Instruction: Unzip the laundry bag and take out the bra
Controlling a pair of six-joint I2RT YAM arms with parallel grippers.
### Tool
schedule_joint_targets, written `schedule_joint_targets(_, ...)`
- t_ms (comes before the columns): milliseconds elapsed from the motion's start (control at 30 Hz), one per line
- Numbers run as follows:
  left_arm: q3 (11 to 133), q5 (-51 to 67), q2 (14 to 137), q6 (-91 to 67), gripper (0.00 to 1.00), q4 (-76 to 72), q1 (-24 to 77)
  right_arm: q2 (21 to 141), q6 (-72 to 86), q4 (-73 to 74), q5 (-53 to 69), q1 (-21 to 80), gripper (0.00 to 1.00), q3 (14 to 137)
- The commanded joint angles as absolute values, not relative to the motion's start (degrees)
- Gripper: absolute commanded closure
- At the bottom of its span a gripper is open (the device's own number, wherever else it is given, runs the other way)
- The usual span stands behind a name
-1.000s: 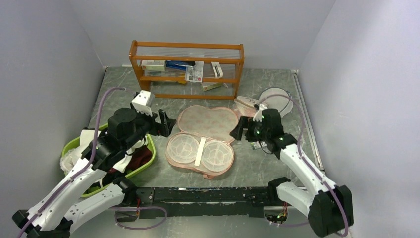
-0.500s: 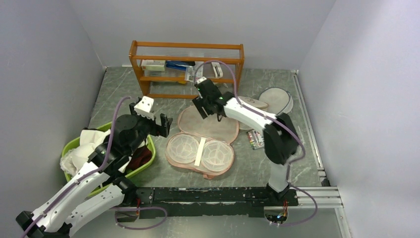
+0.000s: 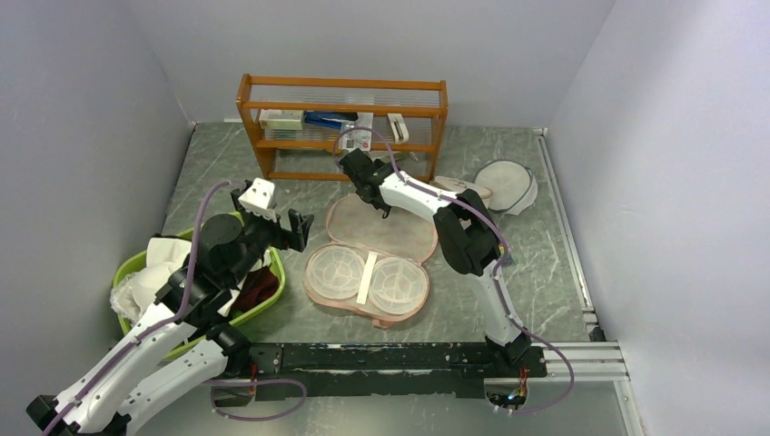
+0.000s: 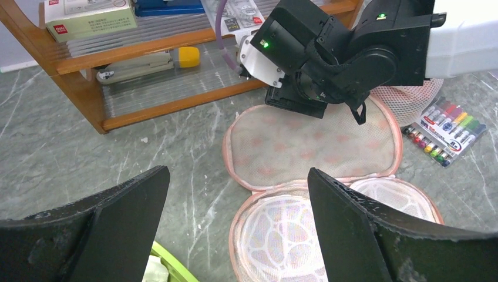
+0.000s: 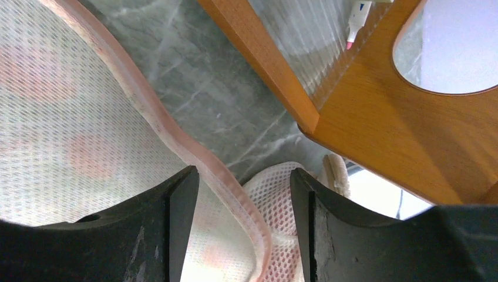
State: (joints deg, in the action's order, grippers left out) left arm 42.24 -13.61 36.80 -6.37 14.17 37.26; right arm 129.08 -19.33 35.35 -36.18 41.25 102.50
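Note:
The laundry bag (image 3: 381, 227) lies unzipped in the middle of the table, its peach lid (image 4: 311, 141) folded back toward the rack. Two round white mesh cups (image 3: 368, 277) with a white strap between them fill its near half. I cannot tell whether the bra lies under that mesh. My right gripper (image 3: 372, 195) is down at the lid's far edge. Its jaws (image 5: 244, 176) stand partly open on either side of the pink rim (image 5: 176, 141), not pinching it. My left gripper (image 3: 292, 227) hovers wide open (image 4: 238, 176) left of the bag, holding nothing.
A wooden rack (image 3: 345, 127) with stationery stands just behind the lid. A small white mesh bag (image 5: 276, 188) touches the rim by my right jaws. There is a round mesh disc (image 3: 506, 184) at far right and markers (image 4: 449, 129) right of the lid. A green basket (image 3: 268, 295) of cloths sits at left.
My right arm swung from the table's right side across to the lid's far edge, and its jaws narrowed around the rim. The left gripper drifted slightly left, still open.

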Motion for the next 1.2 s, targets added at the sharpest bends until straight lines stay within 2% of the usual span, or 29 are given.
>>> schedule_joint_targets(0, 42.07, -12.1, 35.91, -5.82, 0.01, 12.01, 36.73, 129.88, -25.46, 36.4, -39.95, 41.23, 0.42, 103.54)
schedule_joint_targets(200, 42.03, -12.22, 36.03, -5.86, 0.01, 12.29, 36.71, 131.25, -26.08, 35.0, -39.76, 41.01, 0.52, 101.71)
schedule_joint_targets(600, 42.05, -12.52, 36.49, -6.05, 0.01, 12.58, 36.73, 129.58, -25.72, 31.45, -38.33, 41.02, 0.51, 96.03)
schedule_joint_targets(867, 41.98, -13.2, 36.99, -6.06, 0.01, 12.75, 36.74, 130.16, -27.31, 29.4, -39.22, 41.09, 0.73, 95.8)
schedule_joint_targets(1167, 42.0, -13.86, 37.73, -6.07, 0.01, 12.95, 36.67, 124.48, -29.86, 26.64, -39.44, 42.56, 0.98, 94.01)
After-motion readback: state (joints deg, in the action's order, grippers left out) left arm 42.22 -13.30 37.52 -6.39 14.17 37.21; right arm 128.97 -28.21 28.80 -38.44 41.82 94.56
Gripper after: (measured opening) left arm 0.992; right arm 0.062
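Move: The far rim of the laundry bag's open lid lies just under the right hand, about 4 cm below, 1 cm back and 2 cm right. The rack's front rail is some 4 cm ahead and 7 cm left of that hand; the mesh bag some 23 cm right and 3 cm back. From the left hand the rim lies about 18 cm ahead, 17 cm right and 25 cm below. The right hand sinks about 3 cm, easing right and slightly back onto the lid's far rim, then shuts its fingers. ##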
